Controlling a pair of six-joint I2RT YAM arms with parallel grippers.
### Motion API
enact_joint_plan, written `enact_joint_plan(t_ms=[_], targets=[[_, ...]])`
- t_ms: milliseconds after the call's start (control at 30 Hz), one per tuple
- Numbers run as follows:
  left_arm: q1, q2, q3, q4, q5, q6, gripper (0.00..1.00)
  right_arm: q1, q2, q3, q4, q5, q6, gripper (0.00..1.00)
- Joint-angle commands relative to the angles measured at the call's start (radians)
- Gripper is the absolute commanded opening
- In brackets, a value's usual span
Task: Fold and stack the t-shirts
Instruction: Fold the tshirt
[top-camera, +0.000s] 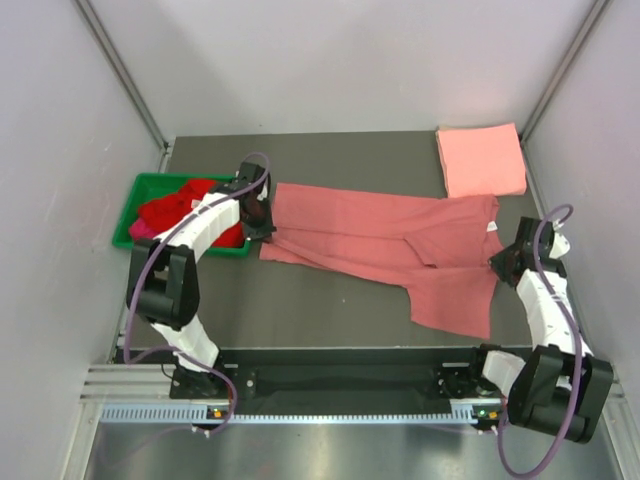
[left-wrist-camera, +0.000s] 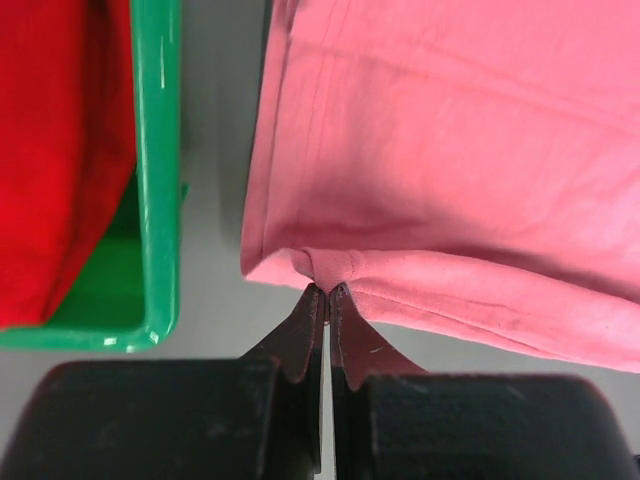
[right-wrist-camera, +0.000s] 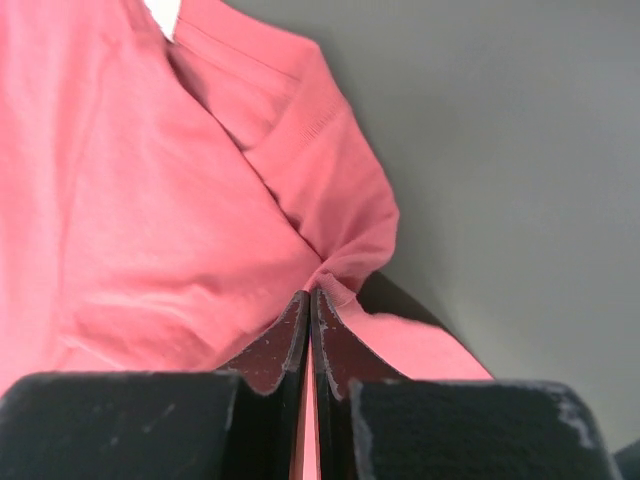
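Note:
A dusty rose-red t-shirt (top-camera: 380, 240) lies stretched across the dark table, folded lengthwise, one sleeve hanging toward the front right. My left gripper (top-camera: 262, 222) is shut on its left edge; the wrist view shows the hem (left-wrist-camera: 330, 268) pinched between the fingertips. My right gripper (top-camera: 503, 257) is shut on the shirt's right end near the collar, the cloth (right-wrist-camera: 345, 265) bunched at the tips. A folded salmon pink t-shirt (top-camera: 480, 160) lies at the back right. Bright red t-shirts (top-camera: 180, 208) fill the green bin (top-camera: 135, 205) at the left, a bit of magenta (top-camera: 140, 230) showing.
The green bin's rim (left-wrist-camera: 158, 170) stands just left of my left gripper. Grey walls close in the table on three sides. A metal rail (top-camera: 340, 385) carries both arm bases along the front edge.

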Motion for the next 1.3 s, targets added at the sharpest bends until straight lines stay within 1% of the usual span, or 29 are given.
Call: enact_joint_plan(t_ms=[0, 33, 167, 267, 367, 467, 667, 733, 900, 967, 1067, 1133, 1167, 1200, 1233, 1267], targets=[[0.007, 0.037, 0.077, -0.014, -0.013, -0.002, 0.00, -0.017, 0.036, 0.055, 0.066, 0.009, -0.007, 0.00], [0.008, 0.049, 0.088, -0.020, -0.039, 0.000, 0.00, -0.022, 0.047, 0.060, 0.072, 0.007, -0.007, 0.00], [0.008, 0.120, 0.155, -0.037, -0.043, 0.007, 0.00, -0.032, 0.116, 0.083, 0.126, -0.026, -0.007, 0.00], [0.008, 0.161, 0.203, -0.048, -0.066, 0.007, 0.00, -0.034, 0.188, 0.119, 0.131, -0.055, -0.014, 0.00], [0.008, 0.192, 0.235, -0.066, -0.119, 0.007, 0.00, -0.035, 0.205, 0.139, 0.131, -0.056, -0.014, 0.00], [0.010, 0.227, 0.263, -0.072, -0.126, 0.009, 0.00, -0.038, 0.211, 0.152, 0.131, -0.055, -0.018, 0.00], [0.010, 0.255, 0.283, -0.072, -0.145, 0.015, 0.00, -0.038, 0.269, 0.195, 0.143, -0.083, -0.029, 0.00], [0.010, 0.267, 0.293, -0.074, -0.129, 0.021, 0.00, -0.038, 0.318, 0.204, 0.161, -0.095, -0.029, 0.00], [0.010, 0.286, 0.301, -0.081, -0.123, 0.026, 0.00, -0.038, 0.372, 0.244, 0.183, -0.126, -0.055, 0.00], [0.010, 0.289, 0.298, -0.077, -0.120, 0.024, 0.00, -0.037, 0.393, 0.277, 0.174, -0.157, -0.078, 0.03], [0.010, 0.292, 0.293, -0.072, -0.112, 0.021, 0.00, -0.037, 0.403, 0.317, 0.165, -0.149, -0.115, 0.08], [0.010, 0.295, 0.293, -0.069, -0.111, 0.021, 0.00, -0.037, 0.406, 0.354, 0.145, -0.151, -0.156, 0.14], [0.010, 0.296, 0.293, -0.068, -0.108, 0.021, 0.00, -0.035, 0.407, 0.371, 0.128, -0.152, -0.167, 0.18], [0.010, 0.296, 0.293, -0.065, -0.106, 0.021, 0.00, -0.035, 0.404, 0.392, 0.103, -0.146, -0.178, 0.28], [0.010, 0.298, 0.292, -0.065, -0.100, 0.021, 0.00, -0.035, 0.397, 0.394, 0.053, -0.140, -0.175, 0.32], [0.010, 0.298, 0.290, -0.063, -0.097, 0.021, 0.00, -0.035, 0.366, 0.391, 0.024, -0.135, -0.172, 0.35]])
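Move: Both my hands hold the shirt's lifted near edge, a few centimetres above the table. From my left hand, the shirt's far-left corner is about 12 cm ahead and 2 cm to the right; the green bin centres 18 cm left, 6 cm ahead. From my right hand, the white label is some 9 cm ahead and 1 cm left, the peach stack 24 cm ahead and 3 cm left, the trailing sleeve 8 cm back and 10 cm left. I carry the near edge forward over the shirt with both hands. My left keeps its pinch, going about 5 cm towards the far-left corner, then mostly sinking, 3 to 4 cm down in all, with a slight tilt. My right goes some 7 cm towards the label, dipping a little, then opens and lets go as it lifts and runs on forward another 3 cm. ##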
